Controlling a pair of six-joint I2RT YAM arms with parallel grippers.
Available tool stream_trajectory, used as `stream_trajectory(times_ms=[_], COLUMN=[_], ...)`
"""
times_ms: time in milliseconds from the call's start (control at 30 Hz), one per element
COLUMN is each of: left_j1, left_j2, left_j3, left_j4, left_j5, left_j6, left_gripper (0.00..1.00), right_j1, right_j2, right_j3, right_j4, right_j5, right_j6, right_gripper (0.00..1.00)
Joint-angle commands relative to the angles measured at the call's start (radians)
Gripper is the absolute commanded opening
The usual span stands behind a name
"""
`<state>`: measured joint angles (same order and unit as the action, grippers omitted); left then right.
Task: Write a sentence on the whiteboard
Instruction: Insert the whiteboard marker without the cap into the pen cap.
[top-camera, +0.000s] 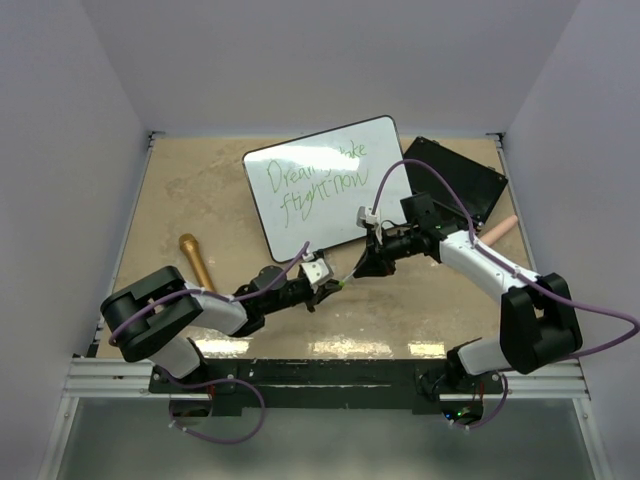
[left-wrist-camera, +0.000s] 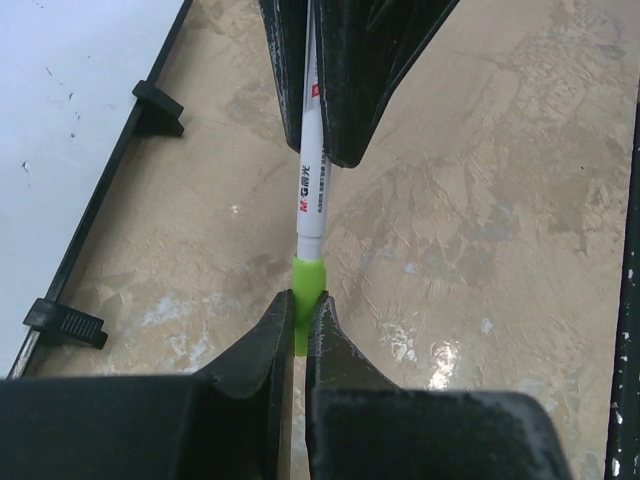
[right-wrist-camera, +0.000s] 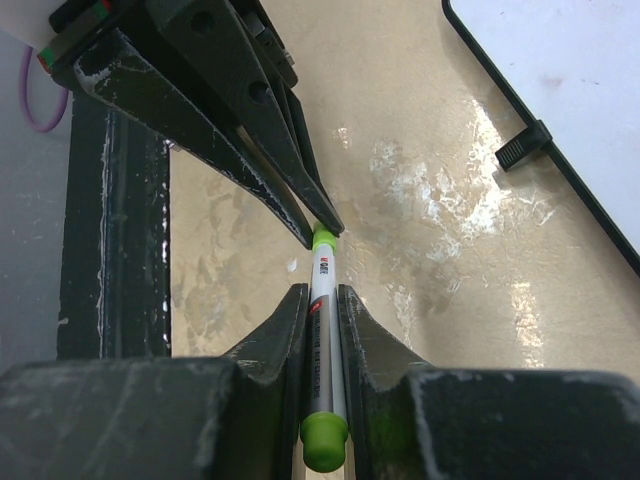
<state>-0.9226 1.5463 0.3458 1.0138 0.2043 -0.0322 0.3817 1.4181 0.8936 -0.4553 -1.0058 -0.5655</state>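
Note:
The whiteboard (top-camera: 385, 140) lies tilted at the back of the table and carries two lines of green handwriting. In front of it, both grippers hold one white marker (top-camera: 347, 283) between them. My left gripper (left-wrist-camera: 303, 300) is shut on the marker's green cap (left-wrist-camera: 308, 275). My right gripper (right-wrist-camera: 322, 292) is shut on the marker's white barrel (right-wrist-camera: 325, 330), and the barrel's green end plug (right-wrist-camera: 324, 440) sticks out behind its jaws. The marker hangs a little above the tan table, just off the whiteboard's near edge (left-wrist-camera: 70, 90). The tip is hidden.
A flat black board (top-camera: 455, 180) lies right of the whiteboard, with a pink stick (top-camera: 500, 230) beside it. A golden-brown handled object (top-camera: 195, 258) lies at the left. The whiteboard's black feet (left-wrist-camera: 158, 108) jut from its frame. White walls close in the table.

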Motion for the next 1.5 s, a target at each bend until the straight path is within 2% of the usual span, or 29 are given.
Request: stream_trajectory(times_ms=[0, 300, 600, 800, 967, 1133, 1267, 1300, 1333, 1400, 1467], left_j1=[0.005, 0.005, 0.004, 0.004, -0.004, -0.004, 0.005, 0.01, 0.014, 0.019, 0.025], left_j2=[-0.018, -0.031, -0.026, -0.023, -0.011, -0.04, -0.1, -0.124, -0.141, -0.204, -0.267], left_j3=[0.061, 0.165, 0.251, 0.424, 0.487, 0.464, 0.324, 0.288, 0.251, 0.148, 0.08], left_j4=[0.071, 0.049, 0.241, 0.19, 0.2, 0.171, 0.094, 0.089, 0.085, 0.056, -0.027], left_j5=[0.012, 0.078, 0.153, 0.253, 0.285, 0.27, 0.213, 0.202, 0.195, 0.172, 0.155], left_j6=[0.028, 0.17, 0.13, 0.135, 0.114, 0.109, 0.04, 0.014, -0.009, -0.075, -0.128], left_gripper=[0.0, 0.0, 0.0, 0.0, 0.0, 0.0, 0.0, 0.02, 0.08, 0.26, 0.33], right_j1=[0.016, 0.045, 0.069, 0.094, 0.094, 0.091, 0.068, 0.062, 0.057, 0.056, 0.054], right_j2=[0.012, 0.038, 0.071, 0.111, 0.105, 0.096, 0.053, 0.047, 0.038, 0.041, 0.051], right_j3=[0.034, 0.045, 0.051, 0.07, 0.065, 0.073, 0.071, 0.07, 0.067, 0.067, 0.074], right_j4=[0.0, -0.011, 0.0, -0.019, -0.01, -0.023, -0.025, -0.023, -0.02, -0.025, -0.048], right_j5=[-0.013, -0.001, 0.032, 0.036, 0.044, 0.052, 0.078, 0.081, 0.084, 0.091, 0.093], right_j6=[-0.017, -0.028, -0.013, -0.022, -0.017, -0.02, -0.025, -0.024, -0.024, -0.033, -0.046], right_gripper=[0.0, 0.0, 0.0, 0.0, 0.0, 0.0, 0.0, 0.0, 0.0, 0.03, 0.07])
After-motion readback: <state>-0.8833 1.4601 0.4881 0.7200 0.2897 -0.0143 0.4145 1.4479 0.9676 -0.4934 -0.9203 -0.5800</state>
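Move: The marker, gripped by the right hand with its bare tip already at the cap's mouth, has its middle about 6 cm right, 3 cm ahead and 3 cm above the left hand, which holds the green cap. From the right hand the cap lies some 6 cm left, 3 cm back and 3 cm below. Counted from the left hand, the whiteboard's near clip is roughly 11 cm ahead, 5 cm left and 9 cm down, its middle 29 cm ahead and 3 cm left. Forward and to the right, about 3 cm each way with a roll of some 10 degrees, the left hand presses the cap onto the marker tip, firmly enough that the right hand, keeping its grip, is pushed forward and a little down. The left fingers then open, let go of the cap and draw back left, back and up while the right hand eases partway back. ##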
